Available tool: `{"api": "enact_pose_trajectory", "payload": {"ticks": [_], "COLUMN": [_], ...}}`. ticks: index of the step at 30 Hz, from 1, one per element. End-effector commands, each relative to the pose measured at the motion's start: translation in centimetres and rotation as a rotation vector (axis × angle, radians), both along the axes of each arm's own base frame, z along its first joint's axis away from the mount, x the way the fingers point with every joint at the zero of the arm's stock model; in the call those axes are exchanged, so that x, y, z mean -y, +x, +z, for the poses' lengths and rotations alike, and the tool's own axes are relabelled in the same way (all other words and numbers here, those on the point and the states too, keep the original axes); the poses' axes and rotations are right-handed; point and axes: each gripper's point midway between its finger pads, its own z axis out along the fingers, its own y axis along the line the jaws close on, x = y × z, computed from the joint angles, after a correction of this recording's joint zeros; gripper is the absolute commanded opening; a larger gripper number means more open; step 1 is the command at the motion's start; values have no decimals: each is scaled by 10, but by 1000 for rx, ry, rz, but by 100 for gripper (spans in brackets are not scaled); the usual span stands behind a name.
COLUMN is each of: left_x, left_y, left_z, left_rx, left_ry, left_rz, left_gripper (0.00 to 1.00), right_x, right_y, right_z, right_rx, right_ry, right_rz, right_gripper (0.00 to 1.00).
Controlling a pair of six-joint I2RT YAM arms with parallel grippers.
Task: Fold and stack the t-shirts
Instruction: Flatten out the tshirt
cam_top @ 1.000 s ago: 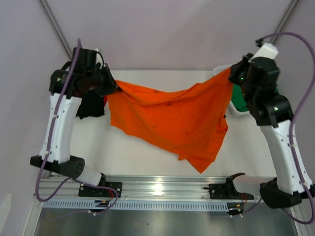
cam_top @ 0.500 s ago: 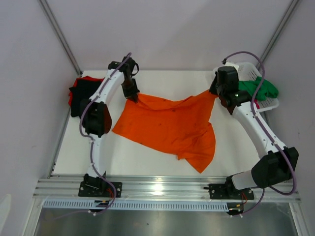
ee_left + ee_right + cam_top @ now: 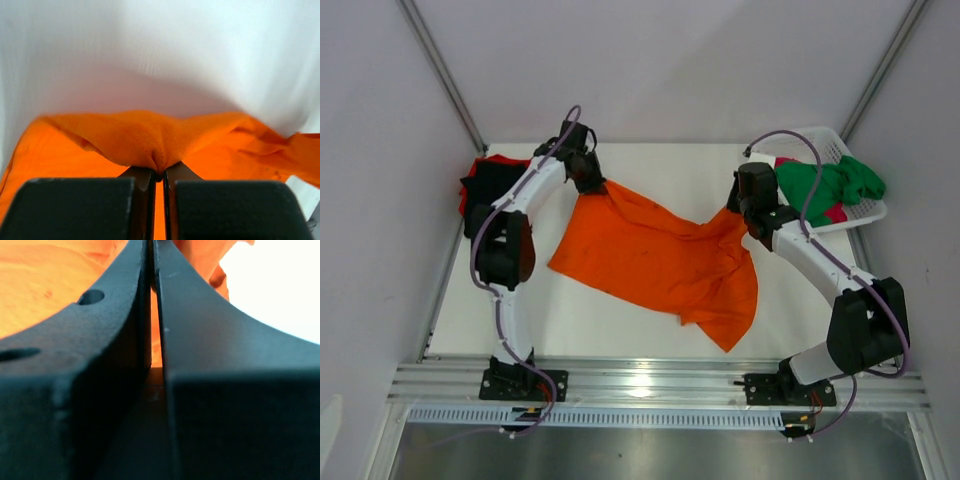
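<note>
The bright orange t-shirt (image 3: pixel 650 262) lies spread and rumpled across the middle of the white table (image 3: pixel 660 165). My left gripper (image 3: pixel 592 186) is shut on its far left corner; the left wrist view shows the cloth (image 3: pixel 140 135) bunched into the closed jaws of that gripper (image 3: pixel 159 172). My right gripper (image 3: pixel 738 212) is shut on the shirt's far right corner; the right wrist view shows orange cloth (image 3: pixel 50 280) beside and between the closed fingers (image 3: pixel 115 315). Black (image 3: pixel 485 192) and red (image 3: pixel 502 160) t-shirts sit stacked at the left edge. Green (image 3: pixel 825 185) and pink (image 3: pixel 837 213) t-shirts lie in the basket.
A white lattice basket (image 3: pixel 820 138) stands at the far right corner. A metal rail (image 3: pixel 640 385) with both arm bases runs along the near edge. Grey walls close in the table on three sides.
Both grippers have come down and inward with the orange shirt's corners. The shirt, hanging stretched in the air a second ago, now rests on the table.
</note>
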Motion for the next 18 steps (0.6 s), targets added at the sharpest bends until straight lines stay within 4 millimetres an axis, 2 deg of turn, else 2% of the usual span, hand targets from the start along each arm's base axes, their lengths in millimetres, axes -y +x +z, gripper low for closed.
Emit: {"api": "enact_pose_trajectory", "payload": {"ticks": [1,3,4,9,10,11,12,13,14,18], "left_x": [1,-5,-5,-14,-13,-13,-11,-9,-10,-23], "left_y": [51,53,58,66,59,65,63,51,53,46], "left_z": [84,64,69,48,39,50,31,20,26,9], "left_rx": [314,241,245,174,112,115,54,-19,-12,-53], "left_ry": [-123,-115,-114,-132,-158,-191,-198,-198,-180,-76], "left_rz": [50,79,84,132,130,137,135,124,109,109], "left_gripper": [1,0,1,1,1,1,1,1,0,1], "right_x": [0,1,1,5,6,6,6,5,4,1], "right_y": [6,5,4,3,3,3,3,5,5,10], "right_z": [1,-8,-11,-17,-19,-20,-22,-24,-25,-31], "right_rx": [60,51,45,49,41,38,33,29,27,16], "right_ry": [-12,-12,-15,-45,-49,-53,-56,-57,-61,-68], "right_rz": [-22,-36,-40,-69,-70,-71,-72,-72,-70,-68], "right_gripper": [0,0,0,0,0,0,0,0,0,0]}}
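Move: Both grippers already pinch the far edge of the orange t-shirt near its two ends. From the left hand the shirt's middle lies about 13 cm right, 18 back and 9 below; the table's far edge is some 10 cm straight ahead, and the black t-shirt 23 cm left and 6 back. From the right hand the shirt's middle is about 17 cm left, 15 back and 17 below; the white basket sits 20 cm right and 5 farther out. Forward, in a low arc, the left hand draws its pinched end of the shirt about 6 cm towards the table's far edge, rising some 4 cm and sinking nearly all the way back, with a slight turn counter-clockwise. The right hand sinks about 4 cm almost in place, still gripping its end, as the hanging cloth comes down nearer the table. ##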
